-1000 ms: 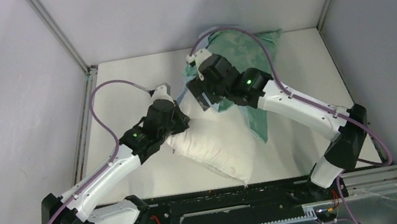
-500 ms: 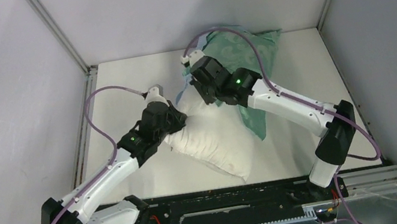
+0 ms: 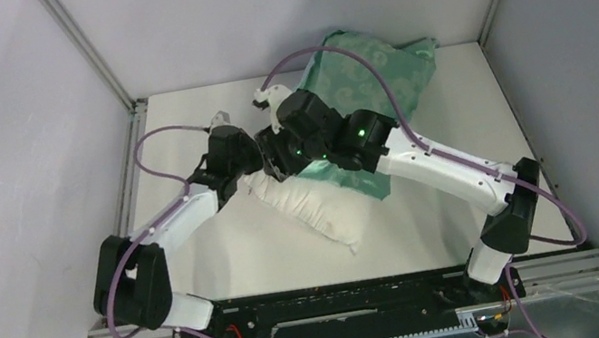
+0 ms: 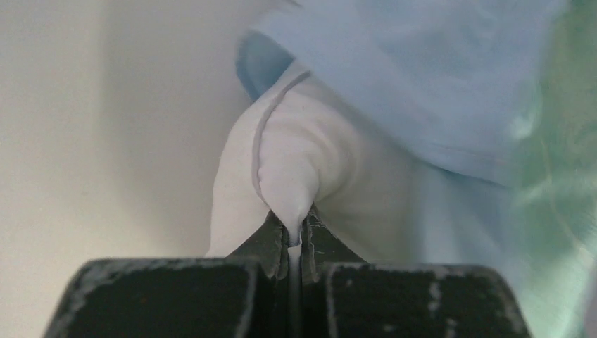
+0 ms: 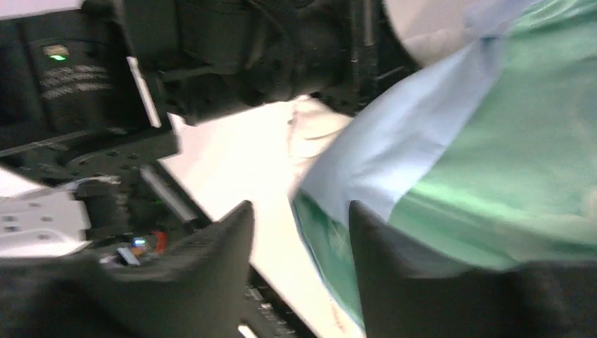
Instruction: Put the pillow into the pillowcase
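The off-white pillow [image 3: 321,211] lies slanted across the middle of the table, its far end under the pillowcase [image 3: 363,76], a green sack with a light blue hem heaped at the back. My left gripper [image 3: 260,169] is shut on a pinched corner fold of the pillow [image 4: 296,162], shown close up in the left wrist view [image 4: 290,238], with the blue pillowcase hem [image 4: 394,84] just beyond. My right gripper [image 3: 277,154] stands right beside it, jaws apart [image 5: 296,229], and the pillowcase edge [image 5: 493,162] hangs in the gap by the right finger.
Grey walls with metal frame posts [image 3: 87,48] close in the white table [image 3: 180,134] on three sides. Both wrists crowd together at the pillow's far left corner; the left arm's black wrist [image 5: 232,56] fills the top of the right wrist view. Purple cables [image 3: 154,143] loop above both arms.
My left arm has pushed the pillow back toward the pillowcase. My right arm has swung left to meet it, and its jaws shut and then parted again.
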`<act>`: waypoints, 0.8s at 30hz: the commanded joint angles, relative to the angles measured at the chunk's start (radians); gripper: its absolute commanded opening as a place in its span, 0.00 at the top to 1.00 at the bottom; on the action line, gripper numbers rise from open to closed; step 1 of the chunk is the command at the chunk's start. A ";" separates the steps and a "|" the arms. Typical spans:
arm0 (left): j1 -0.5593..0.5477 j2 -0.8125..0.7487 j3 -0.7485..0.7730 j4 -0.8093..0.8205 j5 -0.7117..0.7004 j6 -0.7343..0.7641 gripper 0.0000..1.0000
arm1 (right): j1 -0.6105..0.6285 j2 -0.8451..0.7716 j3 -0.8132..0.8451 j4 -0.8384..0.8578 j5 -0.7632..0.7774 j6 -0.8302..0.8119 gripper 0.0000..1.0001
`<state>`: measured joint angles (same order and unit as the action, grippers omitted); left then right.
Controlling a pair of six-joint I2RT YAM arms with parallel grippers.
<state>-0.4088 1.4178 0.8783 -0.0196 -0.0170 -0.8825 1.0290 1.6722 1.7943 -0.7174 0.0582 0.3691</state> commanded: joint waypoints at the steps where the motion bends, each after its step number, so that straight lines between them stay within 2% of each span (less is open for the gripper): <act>1: 0.047 0.065 0.146 0.094 0.055 -0.008 1.00 | -0.056 -0.084 -0.048 0.031 0.042 -0.024 0.30; 3: 0.076 0.089 0.191 0.046 0.063 0.035 0.98 | -0.086 -0.164 -0.145 0.052 0.084 -0.047 0.18; 5: 0.100 0.103 0.252 -0.044 0.057 0.081 0.92 | -0.131 -0.235 -0.262 0.070 0.125 -0.057 0.14; 10: 0.154 0.104 0.341 -0.170 0.033 0.159 0.80 | -0.233 -0.378 -0.571 0.128 0.188 -0.060 0.12; 13: 0.181 0.122 0.402 -0.224 0.036 0.188 0.75 | -0.249 -0.418 -0.689 0.174 0.191 -0.066 0.12; 15: 0.186 0.136 0.445 -0.259 0.044 0.210 0.69 | -0.249 -0.407 -0.729 0.209 0.167 -0.072 0.12; 18: 0.189 0.130 0.480 -0.309 0.032 0.240 0.53 | -0.234 -0.362 -0.745 0.260 0.144 -0.093 0.13; 20: 0.191 0.101 0.491 -0.345 -0.005 0.268 0.41 | -0.214 -0.333 -0.746 0.287 0.146 -0.114 0.13; 24: 0.216 0.009 0.508 -0.428 -0.074 0.315 0.26 | -0.198 -0.291 -0.745 0.324 0.142 -0.130 0.13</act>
<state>-0.2176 1.5406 1.3167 -0.3584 -0.0071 -0.6441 0.8120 1.3544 1.0416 -0.5018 0.2028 0.2749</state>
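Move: The left hand still pinches the pillow's corner. The pillowcase's blue rim drapes about 8 cm ahead and 5 cm to the right of it, a little below; the pillow's exposed bulk lies some 11 cm back and 14 cm right, about 8 cm lower. For the right hand, hovering high and already opening, the pillowcase's green near corner is roughly 18 cm to its right, 2 cm ahead and 25 cm down. From this hand the pillow's bulk is nearly straight below, 2 cm ahead. The left hand lets go of the pillow corner: it first drives it forward about 5 cm beside the pillowcase rim, then veers left and up some 7 cm each, fingers spreading. The right hand, opening wide, swings about 18 cm to the right and sinks 15 cm to the pillowcase's near green edge, easing back a little left at the end without closing; its wrist turns roughly 20 degrees, partly clockwise. ##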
